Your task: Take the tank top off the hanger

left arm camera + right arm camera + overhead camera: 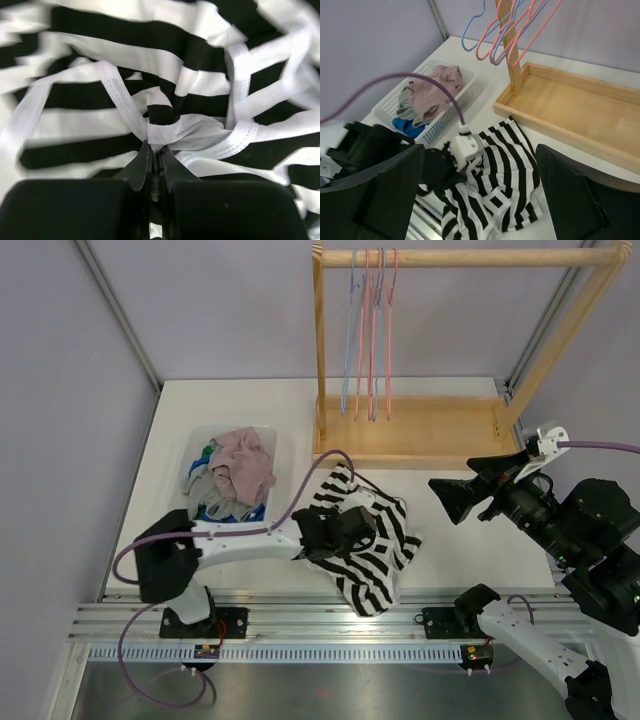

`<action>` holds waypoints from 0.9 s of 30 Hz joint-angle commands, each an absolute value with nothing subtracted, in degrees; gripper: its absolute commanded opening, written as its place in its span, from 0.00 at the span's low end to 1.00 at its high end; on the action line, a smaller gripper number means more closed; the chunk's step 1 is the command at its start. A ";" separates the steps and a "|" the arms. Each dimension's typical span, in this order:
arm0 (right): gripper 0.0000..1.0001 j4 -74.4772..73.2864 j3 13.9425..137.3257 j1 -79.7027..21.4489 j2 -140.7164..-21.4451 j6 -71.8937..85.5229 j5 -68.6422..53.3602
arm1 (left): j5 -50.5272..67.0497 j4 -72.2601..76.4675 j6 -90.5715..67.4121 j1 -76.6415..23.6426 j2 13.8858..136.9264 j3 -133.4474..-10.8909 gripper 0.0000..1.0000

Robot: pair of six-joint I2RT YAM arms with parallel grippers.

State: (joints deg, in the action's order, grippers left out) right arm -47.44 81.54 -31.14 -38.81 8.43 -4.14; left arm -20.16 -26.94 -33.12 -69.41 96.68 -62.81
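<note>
The black-and-white striped tank top (pixel 378 552) lies crumpled on the white table, in front of the wooden rack. My left gripper (pixel 360 522) is moving just above its upper part. In the left wrist view the gripper (pixel 156 146) is shut on a bunch of the top's white strap edging (pixel 170 131). No hanger shows in the garment. My right gripper (pixel 462 483) hangs open and empty above the table, to the right of the top. In the right wrist view its wide-apart fingers (pixel 385 195) frame the tank top (pixel 512 165) below.
Blue and pink hangers (pixel 370 330) hang from the rail of the wooden rack (pixel 420 435) at the back. A white basket (pixel 228 429) of clothes stands left of the top. The table's front rail lies just below the garment.
</note>
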 commanded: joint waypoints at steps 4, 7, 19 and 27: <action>0.99 -44.91 81.21 -31.38 -37.71 8.26 -4.48 | -40.33 -40.33 -34.10 -68.91 75.86 -68.45 0.00; 0.99 -44.83 81.21 -31.38 -37.62 8.26 -4.48 | -45.34 -46.92 -33.58 -67.77 70.77 -71.88 0.00; 1.00 -44.21 82.09 -31.38 -37.70 8.17 -5.01 | -54.40 -63.62 -26.98 -52.58 64.25 -91.31 0.00; 0.99 -42.54 82.79 -31.38 -39.11 8.17 -6.41 | -37.29 -55.91 -18.46 -25.16 66.43 -89.04 0.00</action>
State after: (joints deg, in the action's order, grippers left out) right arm -46.00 81.36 -31.14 -37.91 8.40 -4.29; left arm -44.88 -60.77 -22.76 -31.81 64.71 -89.41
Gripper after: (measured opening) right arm 0.993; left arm 0.027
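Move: The left hand already pinches the striped tank top, most of which still lies spread on the table under it. The laundry basket it is taken to sits about 31 cm to its left and 10 cm ahead, roughly level; the pink tank top inside is some 28 cm left, 13 cm ahead. The rack's wooden tray is about 25 cm ahead and 15 cm right. From the right hand the basket lies about 41 cm left, 10 cm ahead and 38 cm below. Keeping its shut-finger pinch on the striped tank top, the left hand pulls it up off the table, first rising steeply with some drift left, then swinging mostly left and a little forward to the laundry basket: about 30 cm up and 30 cm left in all, levelling out at the end. The wrist turns some 45 degrees counter-clockwise and tips the fingers up about 30. ##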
